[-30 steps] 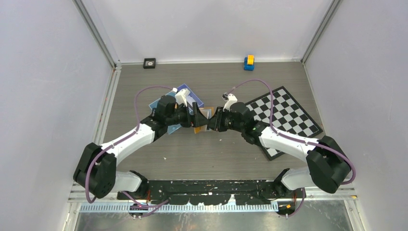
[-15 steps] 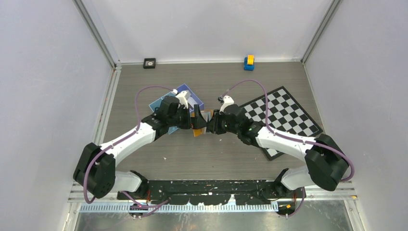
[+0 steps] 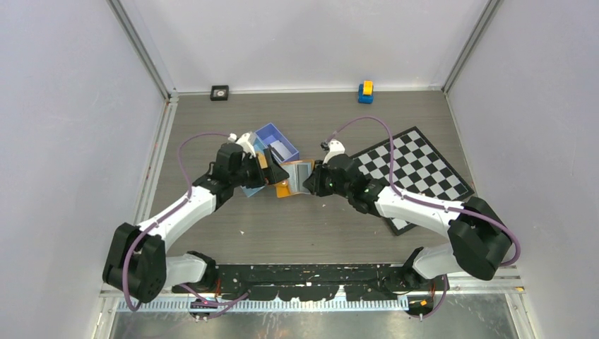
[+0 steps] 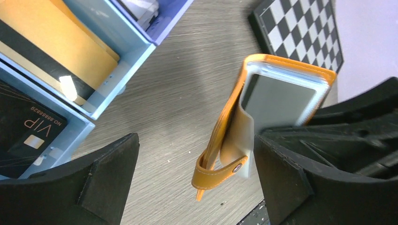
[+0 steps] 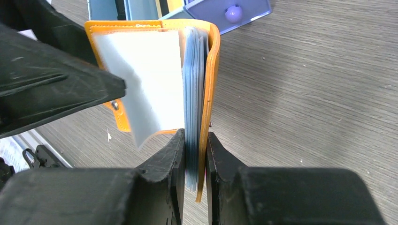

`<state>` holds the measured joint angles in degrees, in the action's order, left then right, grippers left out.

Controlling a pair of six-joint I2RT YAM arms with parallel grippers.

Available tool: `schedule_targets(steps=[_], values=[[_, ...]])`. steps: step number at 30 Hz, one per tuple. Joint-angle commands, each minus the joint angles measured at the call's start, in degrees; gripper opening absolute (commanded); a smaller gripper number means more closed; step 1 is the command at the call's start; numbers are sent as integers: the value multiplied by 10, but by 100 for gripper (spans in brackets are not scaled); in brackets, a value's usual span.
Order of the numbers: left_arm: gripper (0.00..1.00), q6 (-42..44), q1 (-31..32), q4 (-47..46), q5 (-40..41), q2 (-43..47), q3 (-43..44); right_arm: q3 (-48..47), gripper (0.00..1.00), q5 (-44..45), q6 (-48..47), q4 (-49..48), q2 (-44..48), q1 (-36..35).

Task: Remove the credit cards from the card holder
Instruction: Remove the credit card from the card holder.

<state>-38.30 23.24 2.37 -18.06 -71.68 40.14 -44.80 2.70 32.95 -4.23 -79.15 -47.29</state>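
The orange card holder (image 3: 292, 178) hangs above the table, folded open. My right gripper (image 3: 309, 181) is shut on its lower edge, pinching the orange cover (image 5: 212, 70) together with a stack of pale blue sleeves (image 5: 191, 79). One pale leaf (image 5: 141, 79) stands apart to the left. A grey credit card (image 4: 277, 101) shows inside a clear sleeve. My left gripper (image 3: 277, 174) is open wide, and the holder's snap strap (image 4: 220, 176) hangs between its fingers close to the right finger (image 4: 281, 173); I cannot tell if they touch.
The blue tray (image 3: 267, 131) sits just behind the left gripper and holds a gold card (image 4: 56, 42), a black VIP card (image 4: 28, 126) and a white one. A checkerboard mat (image 3: 417, 169) lies to the right. A yellow-and-blue toy (image 3: 365, 90) and a small black object (image 3: 220, 92) sit at the back wall.
My left gripper has opened slightly wider and drawn back to the left, away from the right gripper. The card holder stays in the right gripper, which shifted slightly left.
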Motion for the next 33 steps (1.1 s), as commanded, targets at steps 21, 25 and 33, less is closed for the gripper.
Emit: schedule_targets(steps=[21, 25, 33], values=[[54, -11, -12, -53, -57, -19, 16, -44, 1, -7, 4, -20, -10, 4], [44, -16, -12, -60, -77, -36, 19, -45, 1, -18, 5, -22, -13, 4], [49, -36, -12, -124, -144, -53, 12, -54, 1, -119, 11, -49, -30, 4]])
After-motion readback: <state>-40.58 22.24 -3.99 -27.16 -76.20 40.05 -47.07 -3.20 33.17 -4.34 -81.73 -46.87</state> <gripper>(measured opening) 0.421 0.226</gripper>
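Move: Just to the left hand's right, about 4 cm off and nearly level with it, stands the card holder; its loose strap end is some 2 cm back, 2 cm right and 2 cm below. The divided box lies about 9 cm ahead and 4 cm left, 10 cm lower, its white cards about 12 cm ahead and 1 cm right, 11 cm lower. From the right hand, already pinching the holder, its middle is 4 cm left and 1 cm ahead, the box 12 cm left, 10 cm ahead and 10 cm below. Rising a little over 1 cm and easing about 1 cm left, the left hand then sinks some 2 cm and slides about 3 cm right towards the card holder, yawing slightly clockwise while its wide-open fingers close to under half around the free edge of the orange cover. The right hand keeps its pinch on the cards and back cover, lastly drifting about 1 cm left and back. ##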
